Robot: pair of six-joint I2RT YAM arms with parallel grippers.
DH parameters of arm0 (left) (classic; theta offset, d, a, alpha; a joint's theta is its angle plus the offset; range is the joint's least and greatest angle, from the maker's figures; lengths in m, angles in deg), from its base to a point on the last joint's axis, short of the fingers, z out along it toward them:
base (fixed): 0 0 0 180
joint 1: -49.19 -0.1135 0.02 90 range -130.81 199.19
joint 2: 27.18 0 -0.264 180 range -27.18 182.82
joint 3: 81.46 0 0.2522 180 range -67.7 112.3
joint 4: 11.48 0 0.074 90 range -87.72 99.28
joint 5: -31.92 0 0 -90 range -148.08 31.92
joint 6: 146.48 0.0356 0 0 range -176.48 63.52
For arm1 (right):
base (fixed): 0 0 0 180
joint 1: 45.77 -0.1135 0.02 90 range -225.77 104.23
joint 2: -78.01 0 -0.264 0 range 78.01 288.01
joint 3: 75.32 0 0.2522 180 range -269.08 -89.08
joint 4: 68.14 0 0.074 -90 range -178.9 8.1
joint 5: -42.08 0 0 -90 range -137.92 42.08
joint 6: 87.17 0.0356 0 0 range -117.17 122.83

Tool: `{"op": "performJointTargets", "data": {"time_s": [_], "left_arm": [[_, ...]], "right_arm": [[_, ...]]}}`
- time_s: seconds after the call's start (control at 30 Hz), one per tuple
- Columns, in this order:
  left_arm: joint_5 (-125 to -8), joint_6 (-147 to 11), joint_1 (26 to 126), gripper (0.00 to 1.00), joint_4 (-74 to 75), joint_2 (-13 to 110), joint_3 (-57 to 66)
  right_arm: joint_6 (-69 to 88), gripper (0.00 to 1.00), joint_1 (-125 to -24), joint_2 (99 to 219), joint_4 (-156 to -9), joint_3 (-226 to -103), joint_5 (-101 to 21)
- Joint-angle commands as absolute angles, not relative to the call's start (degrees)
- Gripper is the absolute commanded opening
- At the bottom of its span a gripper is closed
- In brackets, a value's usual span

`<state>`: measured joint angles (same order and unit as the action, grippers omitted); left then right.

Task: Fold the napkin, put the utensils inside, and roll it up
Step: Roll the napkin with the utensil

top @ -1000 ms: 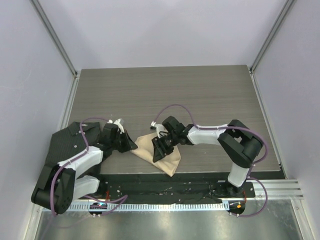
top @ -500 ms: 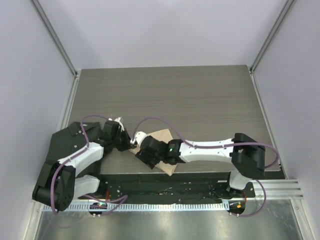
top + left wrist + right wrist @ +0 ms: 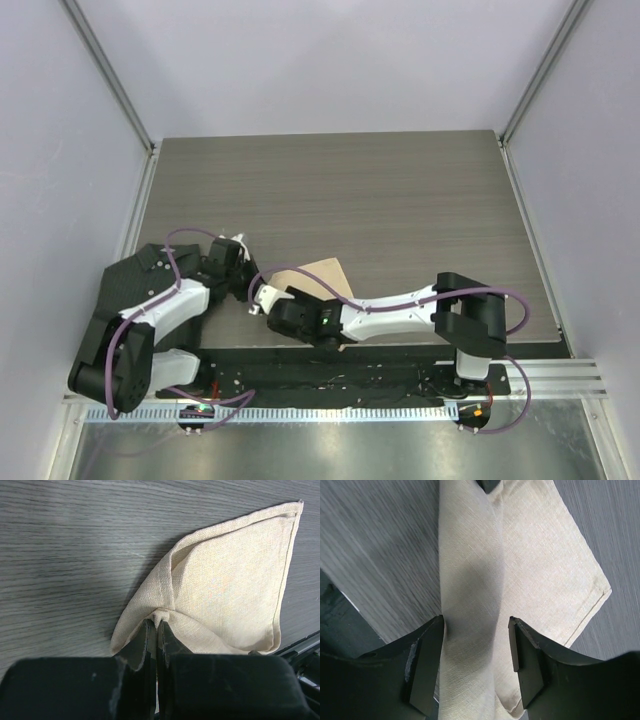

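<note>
The beige napkin (image 3: 318, 274) lies folded near the table's front edge, partly under my right arm. In the left wrist view it is a folded triangle (image 3: 230, 580). My left gripper (image 3: 157, 622) is shut on a pinched fold at the napkin's left corner; it also shows in the top view (image 3: 247, 283). My right gripper (image 3: 476, 655) is open, its fingers (image 3: 425, 665) straddling a raised, rolled-over band of the napkin (image 3: 470, 580) without closing on it. In the top view my right gripper (image 3: 264, 300) sits right beside the left one. No utensils are in view.
A dark ribbed cloth (image 3: 125, 285) lies at the table's left edge under my left arm. The table's black front edge strip (image 3: 400, 352) runs just below the napkin. My right arm (image 3: 400, 310) stretches across the front of the table.
My right arm has turned its gripper above the napkin, beside the left gripper. More of the napkin's right part now shows. The left gripper has barely moved.
</note>
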<state>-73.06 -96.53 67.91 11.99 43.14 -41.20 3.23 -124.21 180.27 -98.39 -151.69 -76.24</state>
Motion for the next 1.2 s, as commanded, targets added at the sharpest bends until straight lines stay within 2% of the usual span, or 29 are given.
{"op": "performJointTargets", "data": {"time_s": [0.0,0.6,0.73,0.83,0.87,0.93,0.97,1.07,1.17], "left_arm": [[-72.0,-95.5,67.8,0.0,13.4,44.1,-39.7],[-73.4,-95.2,67.8,0.0,13.4,45.2,-38.6],[-74.9,-94.9,67.8,0.0,12.7,44.5,-38.4],[-74.3,-95.0,67.8,0.17,12.9,42.3,-38.3],[-72.7,-95.1,67.8,0.28,13.5,41.4,-38.3],[-70.4,-95.6,67.8,0.39,14.8,39.1,-38.2],[-68.6,-95.8,67.8,0.5,16.2,36.7,-38.3],[-63.2,-96.6,67.8,0.65,18.5,32.1,-38.7],[-60.2,-97.3,67.8,0.71,18.9,28.1,-40.3]], "right_arm": [[0.6,0.61,-125.4,178.4,-93.2,-152.2,-77.1],[1.0,0.55,-123.2,185.1,-95.0,-153.7,-72.0],[2.4,0.5,-120.2,185.7,-95.4,-153.6,-64.8],[2.7,0.45,-118.2,185.4,-95.5,-152.5,-56.0],[4.6,0.44,-116.7,185.2,-95.5,-152.2,-53.1],[5.5,0.39,-115.2,185.0,-95.5,-151.0,-48.6],[6.5,0.38,-113.9,184.8,-95.3,-150.5,-42.4],[8.4,0.34,-111.0,184.5,-94.6,-148.8,-34.2],[9.6,0.32,-109.1,184.4,-93.4,-148.1,-27.6]]}}
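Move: The open right hand straddles the napkin roll, whose middle lies about 3 cm below and 1 cm left, level fore-and-aft; the flat flap is roughly 7 cm ahead, 6 cm right and 4 cm below. The left hand still pinches the roll's left end; the roll's middle is some 8 cm to that hand's right, 5 cm back and 1 cm below. Right hand sinks about 3 cm, forward-left, pinching the napkin roll; left lets go, rising some 4 cm. ##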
